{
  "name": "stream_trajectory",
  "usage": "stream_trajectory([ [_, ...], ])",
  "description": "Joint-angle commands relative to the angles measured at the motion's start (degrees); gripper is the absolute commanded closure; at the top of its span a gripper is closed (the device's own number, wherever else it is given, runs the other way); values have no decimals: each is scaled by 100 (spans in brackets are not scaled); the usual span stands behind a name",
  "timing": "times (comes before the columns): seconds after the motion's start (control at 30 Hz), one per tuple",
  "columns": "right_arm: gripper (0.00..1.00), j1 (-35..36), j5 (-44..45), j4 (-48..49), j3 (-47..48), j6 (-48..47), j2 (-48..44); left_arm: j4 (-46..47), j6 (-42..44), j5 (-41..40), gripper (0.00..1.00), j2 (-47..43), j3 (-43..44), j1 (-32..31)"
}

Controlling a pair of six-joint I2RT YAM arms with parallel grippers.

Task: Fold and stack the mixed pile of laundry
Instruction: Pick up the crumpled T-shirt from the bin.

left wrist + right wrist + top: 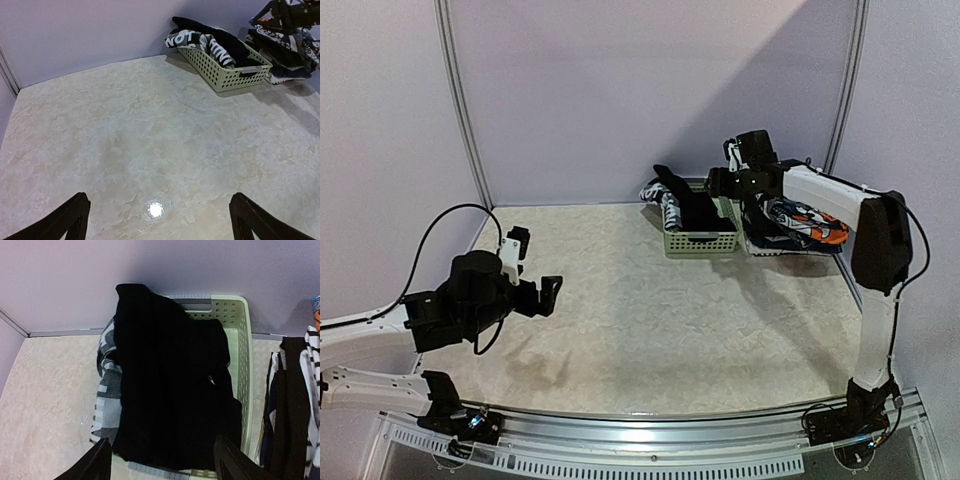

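Note:
The laundry pile lies at the back of the table. A large black cloth [170,390] [688,207] fills the pale green basket [241,340] [702,242]. A black-and-white checked shirt with white lettering [106,400] [186,38] hangs over the basket's left side. Orange, blue and white printed pieces [807,225] [292,47] are heaped just right of the basket. My right gripper [162,471] [722,186] hovers over the black cloth, open, its fingers wide apart with nothing gripped. My left gripper [160,226] [546,295] is open above bare table at the near left, far from the laundry.
Lilac walls close in the table at the back and on both sides, and the basket stands close to the back wall. A striped dark garment [295,405] lies right of the basket. The pale mottled tabletop [150,130] stretches between the left gripper and the basket.

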Motion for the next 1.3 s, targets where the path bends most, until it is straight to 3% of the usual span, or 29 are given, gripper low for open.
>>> stream_trajectory([
  [0.0,31,-230,-441,-798,1275,19,1165,-80,-47,-37,0,-68,-112,50],
  [0.3,36,-401,-564,-1198,3105,194,2869,-29,-9,-123,0,20,-178,50],
  [0.67,37,-410,-630,-1105,4057,578,4093,183,17,-196,0,34,-253,50],
  [0.9,37,-454,-599,-1186,4407,813,4357,200,7,-206,1,134,-203,50],
  [1.03,50,-468,-1101,-1347,4768,1100,4664,220,-10,-179,1,178,-155,50],
  [1.27,98,-455,-1687,-1057,4658,1243,4882,153,-81,-113,0,178,-76,50],
])
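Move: The crumpled black T-shirt fills the bin some 10 cm ahead of the right hand, 5 cm to its left and 16 cm below; the bin's middle is practically beneath the shirt, about 2 cm lower. The grey-white garment over the bin's left rim is about 8 cm left of the shirt and level with it. The laundry pile stands roughly 8 cm ahead and 16 cm to the right of the hand. From the left hand, the shirt lies about 37 cm ahead, 25 cm right and 14 cm below. Bring the right gripper, still partly open, forward and down into the bin onto the black T-shirt: about 10 cm forward early on while sinking some 18 cm in all, the fingers tipping down about 15 degrees. Once low, edge some 2 cm left with a slight roll and close the fingers almost fully, pinching the cloth right of the shirt's middle. ##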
